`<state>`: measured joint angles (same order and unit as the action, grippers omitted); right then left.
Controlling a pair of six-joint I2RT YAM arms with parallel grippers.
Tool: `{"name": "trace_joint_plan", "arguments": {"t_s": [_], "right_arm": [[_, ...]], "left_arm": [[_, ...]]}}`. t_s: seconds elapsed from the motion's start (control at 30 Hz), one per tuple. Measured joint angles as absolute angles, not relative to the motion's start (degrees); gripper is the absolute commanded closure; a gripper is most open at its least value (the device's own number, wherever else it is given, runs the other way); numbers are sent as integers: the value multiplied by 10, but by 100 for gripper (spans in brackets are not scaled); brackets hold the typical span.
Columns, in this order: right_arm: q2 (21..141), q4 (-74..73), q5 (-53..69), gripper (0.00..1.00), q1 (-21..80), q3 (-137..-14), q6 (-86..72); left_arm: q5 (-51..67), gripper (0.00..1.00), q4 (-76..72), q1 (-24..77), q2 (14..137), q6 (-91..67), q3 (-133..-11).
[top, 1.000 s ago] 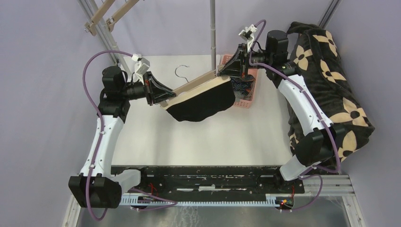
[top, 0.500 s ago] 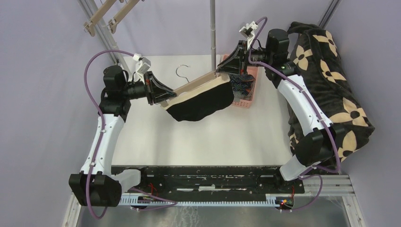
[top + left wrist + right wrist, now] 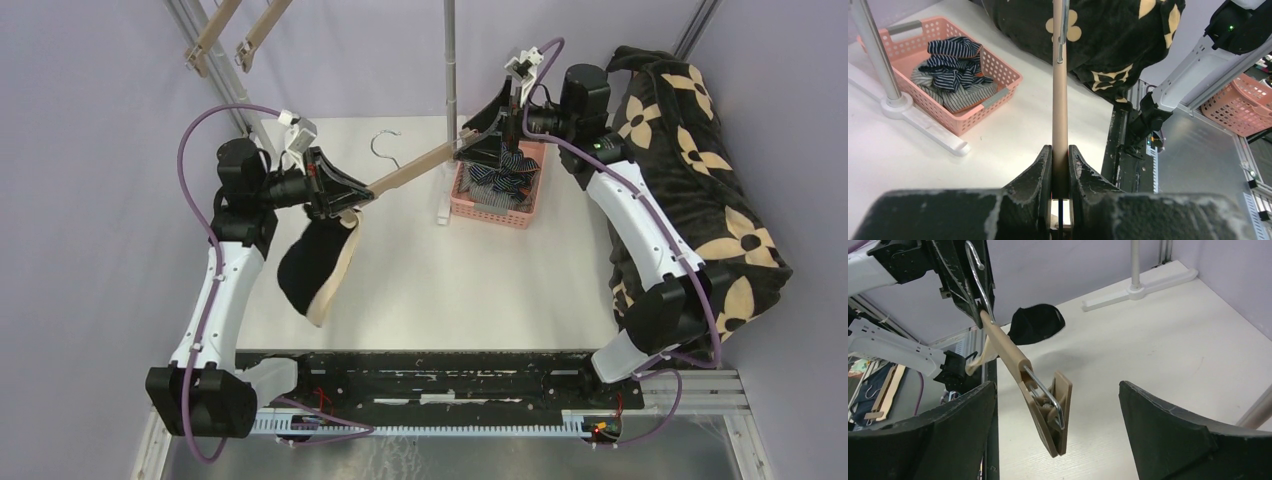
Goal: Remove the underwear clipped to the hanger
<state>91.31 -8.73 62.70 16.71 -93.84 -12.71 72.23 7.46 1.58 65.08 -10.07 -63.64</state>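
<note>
A wooden clip hanger (image 3: 415,170) is held in the air between both arms. My left gripper (image 3: 350,200) is shut on the hanger's left end; the left wrist view shows the jaws (image 3: 1060,150) clamped on the bar (image 3: 1060,100). The plain black underwear (image 3: 310,262) dangles from that left end and also shows in the right wrist view (image 3: 1038,322). My right gripper (image 3: 470,150) is open, with its fingers wide apart on either side of the right clip (image 3: 1055,415), which holds nothing. The navy striped underwear (image 3: 500,180) and the grey-white one (image 3: 960,97) lie in the pink basket (image 3: 480,215).
A metal pole (image 3: 448,60) on a white base stands just left of the basket. The black flower-print blanket (image 3: 700,150) is heaped along the right side. Spare wooden hangers (image 3: 225,30) hang at the back left.
The black underwear's right side has come off the right clip and swung down to hang from the left end. The hanger's right end has risen slightly.
</note>
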Motion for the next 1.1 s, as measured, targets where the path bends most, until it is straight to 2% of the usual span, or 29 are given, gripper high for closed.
{"name": "trace_joint_plan", "arguments": {"t_s": [0.17,0.37,0.5,0.77,1.1], "right_arm": [[891,-41,602,0,167,-890,-142],[873,164,576,0,177,-791,-249],[871,273,546,0,209,-758,-299],[881,457,511,0,251,-752,-392],[890,502,483,3,255,-762,-417]], "left_arm": [[709,97,-37,16,641,-184,-607],[656,97,-270,25,627,-347,-536],[601,97,-385,77,634,-424,-500],[552,97,-481,149,669,-462,-500],[500,97,-545,156,680,-501,-478]]}}
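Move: The bar of the hanger, held by the left hand near its left clip, has its middle about 9 cm to the right hand's left and 5 cm back, nearly level; its emptied right clip is right by the open right fingers. The black underwear hangs some 25 cm left, 18 cm back and 10 below; the basket is 7 cm right, 4 ahead, 33 below. From the left hand, the bar's middle is 8 cm right and 4 ahead, the underwear 9 left and 9 back. Rising and closing in on each other, both hands tip the hanger and meet at its bar. The left keeps its grip, goes about 6 cm right and 5 up, and tilts the bar's free end up some 25 degrees. The right, after a slight dip, climbs 7 cm while going left and back, its fingers tipping up, still wide open, to straddle the bar just below the emptied clip. ##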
